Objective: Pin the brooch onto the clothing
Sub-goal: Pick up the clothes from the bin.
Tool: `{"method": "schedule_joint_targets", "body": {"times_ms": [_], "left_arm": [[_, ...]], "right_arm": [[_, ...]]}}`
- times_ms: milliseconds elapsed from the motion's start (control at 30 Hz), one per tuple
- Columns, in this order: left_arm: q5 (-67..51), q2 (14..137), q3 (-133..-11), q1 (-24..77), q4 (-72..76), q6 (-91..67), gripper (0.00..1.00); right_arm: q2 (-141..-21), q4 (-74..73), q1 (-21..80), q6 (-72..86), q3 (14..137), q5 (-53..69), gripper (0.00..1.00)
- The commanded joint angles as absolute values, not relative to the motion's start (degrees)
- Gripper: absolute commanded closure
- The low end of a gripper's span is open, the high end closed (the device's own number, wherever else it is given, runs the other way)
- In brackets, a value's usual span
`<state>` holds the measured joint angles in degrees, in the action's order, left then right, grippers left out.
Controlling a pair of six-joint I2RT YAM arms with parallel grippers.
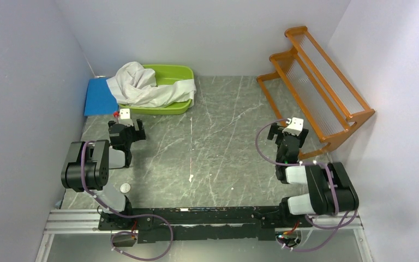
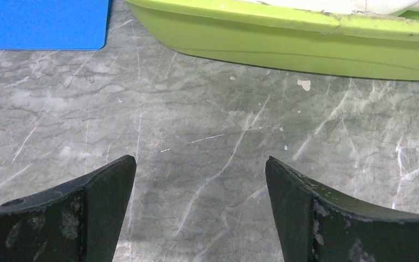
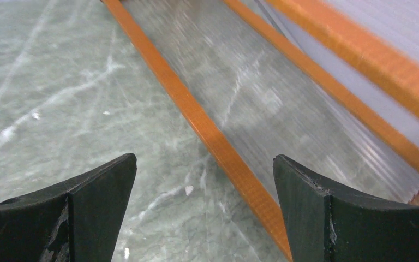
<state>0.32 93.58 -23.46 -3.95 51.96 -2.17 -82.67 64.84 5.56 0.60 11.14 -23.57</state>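
The clothing (image 1: 142, 86) is a white shirt, crumpled in a green bin (image 1: 170, 108) at the back left, with one part draped over the bin's right rim. The left wrist view catches only a strip of it (image 2: 393, 5) above the bin's wall (image 2: 305, 46). I cannot make out the brooch for certain; the tiny red item (image 1: 114, 114) by the bin's front left corner is part of my left gripper. My left gripper (image 1: 125, 125) hovers just in front of the bin, open (image 2: 201, 159) with bare table between its fingers. My right gripper (image 1: 288, 131) is open (image 3: 205, 157) over the table by the rack.
An orange wooden rack (image 1: 319, 82) stands at the back right; its lower rail (image 3: 196, 114) runs between my right fingers in the wrist view. A blue mat (image 1: 99, 97) lies left of the bin. A small white speck (image 1: 190, 178) lies mid-table. Walls enclose three sides.
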Motion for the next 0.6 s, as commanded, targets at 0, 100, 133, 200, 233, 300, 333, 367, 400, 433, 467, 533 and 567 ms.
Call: {"method": "schedule_joint_targets", "body": {"times_ms": [0, 100, 133, 200, 233, 300, 333, 367, 400, 433, 467, 533, 567], "left_arm": [[3.2, 92.4, -23.5, -4.3, 53.1, -2.7, 0.06], [5.9, 83.7, -29.1, -4.3, 32.1, -6.2, 0.06], [8.0, 81.1, -32.4, -4.2, 24.8, -9.0, 0.06], [10.6, 78.3, -37.8, -4.2, 10.7, -13.9, 0.06], [9.8, 77.2, -39.5, -4.2, 6.6, -14.5, 0.06], [7.3, 74.7, -41.9, -4.2, -0.4, -15.7, 0.06], [6.9, 72.6, -42.8, -4.3, -4.0, -17.3, 0.06], [7.4, 71.0, -43.7, -4.2, -8.0, -19.9, 0.06], [8.2, 69.3, -44.5, -4.2, -11.8, -22.9, 0.06], [9.1, 67.5, -45.2, -4.3, -15.3, -25.3, 0.06], [10.0, 65.9, -45.8, -4.3, -18.4, -28.3, 0.06], [11.7, 62.8, -46.7, -4.3, -23.8, -33.2, 0.06], [12.3, 61.6, -47.1, -4.3, -26.3, -35.8, 0.06]], "right_arm": [[-69.5, 50.4, 7.2, -3.0, 15.6, -17.5, 0.00], [-63.2, 31.0, 7.3, 1.6, 23.8, -14.8, 0.00], [-62.1, 26.5, 7.3, 2.4, 26.1, -12.9, 0.00], [-60.7, 19.0, 7.3, 4.0, 30.1, -8.9, 0.00], [-60.2, 16.1, 7.3, 5.0, 31.3, -7.7, 0.00], [-59.4, 11.3, 7.3, 6.2, 33.0, -5.2, 0.00], [-59.1, 9.2, 7.3, 6.6, 33.7, -4.1, 0.00], [-58.8, 7.1, 7.3, 6.8, 34.4, -3.4, 0.00], [-58.5, 5.3, 7.3, 6.9, 35.0, -3.0, 0.00], [-58.2, 3.0, 7.3, 7.4, 35.6, -3.2, 0.00], [-58.1, 0.6, 7.3, 8.1, 36.3, -3.6, 0.00], [-57.9, -2.1, 7.2, 10.8, 36.9, -5.3, 0.00], [-58.0, -4.0, 7.2, 12.4, 37.4, -6.0, 0.00]]}}
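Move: Ahead of the left hand, roughly 17 cm, and some 8 cm to its right, the white clothes lie slumped over the green bin, about 2 cm lower than the hand; the bin's middle is 17 cm ahead and 11 cm right. The blue mat lies about 13 cm ahead and 9 cm left, flat on the table. From the right hand the clothes are some 50 cm left and 18 cm ahead; the wooden rack's middle stands 16 cm ahead and 11 cm right. Rising quickly from rest, both open, empty hands clear the table. The left goes up about 12 cm, then draws back some 4 cm from the bin, turning counter-clockwise and rolling its left side down. The right climbs 12 cm and sinks back 4, all while swinging 7 cm left away from the rack towards the clothes, turning counter-clockwise and tipping its fingers down. ##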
